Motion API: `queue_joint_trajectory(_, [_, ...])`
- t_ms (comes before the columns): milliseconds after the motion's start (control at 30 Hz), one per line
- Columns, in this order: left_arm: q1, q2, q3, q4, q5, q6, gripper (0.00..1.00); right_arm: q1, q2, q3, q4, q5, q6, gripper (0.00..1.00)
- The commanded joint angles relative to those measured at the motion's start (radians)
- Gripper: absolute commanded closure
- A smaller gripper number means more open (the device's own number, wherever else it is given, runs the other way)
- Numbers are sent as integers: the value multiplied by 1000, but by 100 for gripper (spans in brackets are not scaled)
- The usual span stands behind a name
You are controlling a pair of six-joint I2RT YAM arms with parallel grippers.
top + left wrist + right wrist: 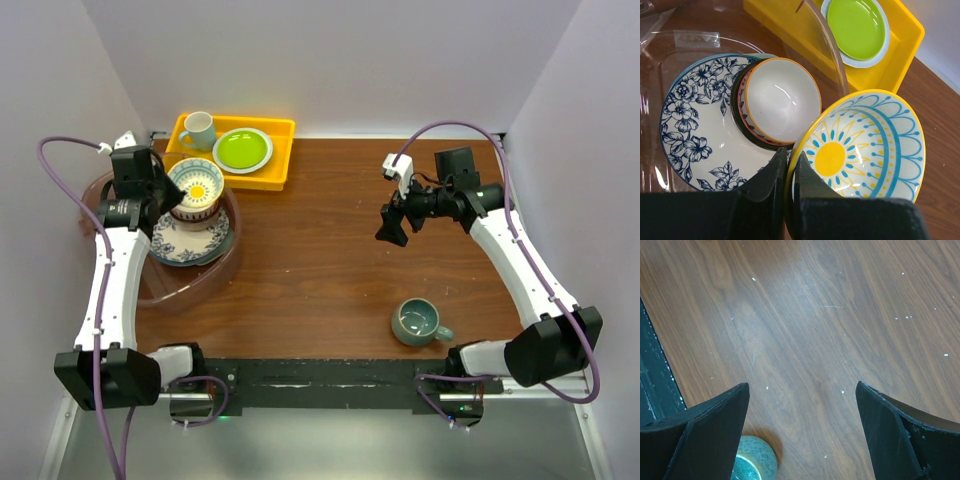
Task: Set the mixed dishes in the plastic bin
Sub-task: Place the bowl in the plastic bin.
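My left gripper (pixel 172 192) (pixel 788 165) is shut on the rim of a yellow-rimmed bowl (pixel 197 183) (pixel 865 145) with a blue-and-yellow sun pattern. It holds the bowl above the transparent pinkish plastic bin (pixel 175 287) (pixel 826 52). In the bin lies a blue floral plate (pixel 188 243) (pixel 695 125). On that plate a cream bowl (pixel 782 100) nests in a dark reddish bowl (pixel 739 112). A teal mug (pixel 418 322) (pixel 757 463) stands on the table at the near right. My right gripper (pixel 392 228) (pixel 802 390) hangs open above the bare wood, farther back than the mug.
A yellow rectangular tray (pixel 270 178) (pixel 895 65) stands at the back, just behind the bin. It holds a white mug (pixel 198 130) and a lime-green plate (pixel 242 150) (pixel 856 27). White walls close in the table on three sides.
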Motion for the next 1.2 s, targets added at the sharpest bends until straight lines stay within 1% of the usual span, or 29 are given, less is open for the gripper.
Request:
queue_joint_trajectory(0, [15,0,5,92,19,27,100,-5,-10,-9,26,7,12,9])
queue_joint_trajectory(367, [27,52,-11,111,5,30,100,-5,-15,-20,29,7,10,8])
queue_joint_trajectory(700, [46,184,14,109,-31,64,100,-5,-33,-30,31,9,10,8])
queue_joint_trajectory(967, [51,239,31,105,-47,85,100,-5,-28,-26,28,6,13,8])
queue_joint_trajectory(1167, [55,267,32,103,-51,90,97,-5,-22,-18,28,5,10,8])
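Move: Roughly 7 cm straight ahead of the left hand and 15 cm below it is the bowl stack in the plastic bin, where the bowl in its fingers is headed. The flowered plate under the stack has its middle about 8 cm nearer and 2 cm farther left than the stack's. The green plate in the yellow tray lies some 18 cm beyond the stack and 13 cm to its right. From the idle right hand, the stack is about 60 cm left, 13 cm ahead and 12 cm lower. Lowering the held bowl into the plastic bin, the left hand sinks towards the bowl stack by about 8.5 cm, slowly at first, then faster, and easing off near the end. It also works some 3 cm forward and nearly as much to the left, while the wrist tips the fingers some 15 degrees farther down. The shut fingers keep their pinch on the bowl's left rim. ##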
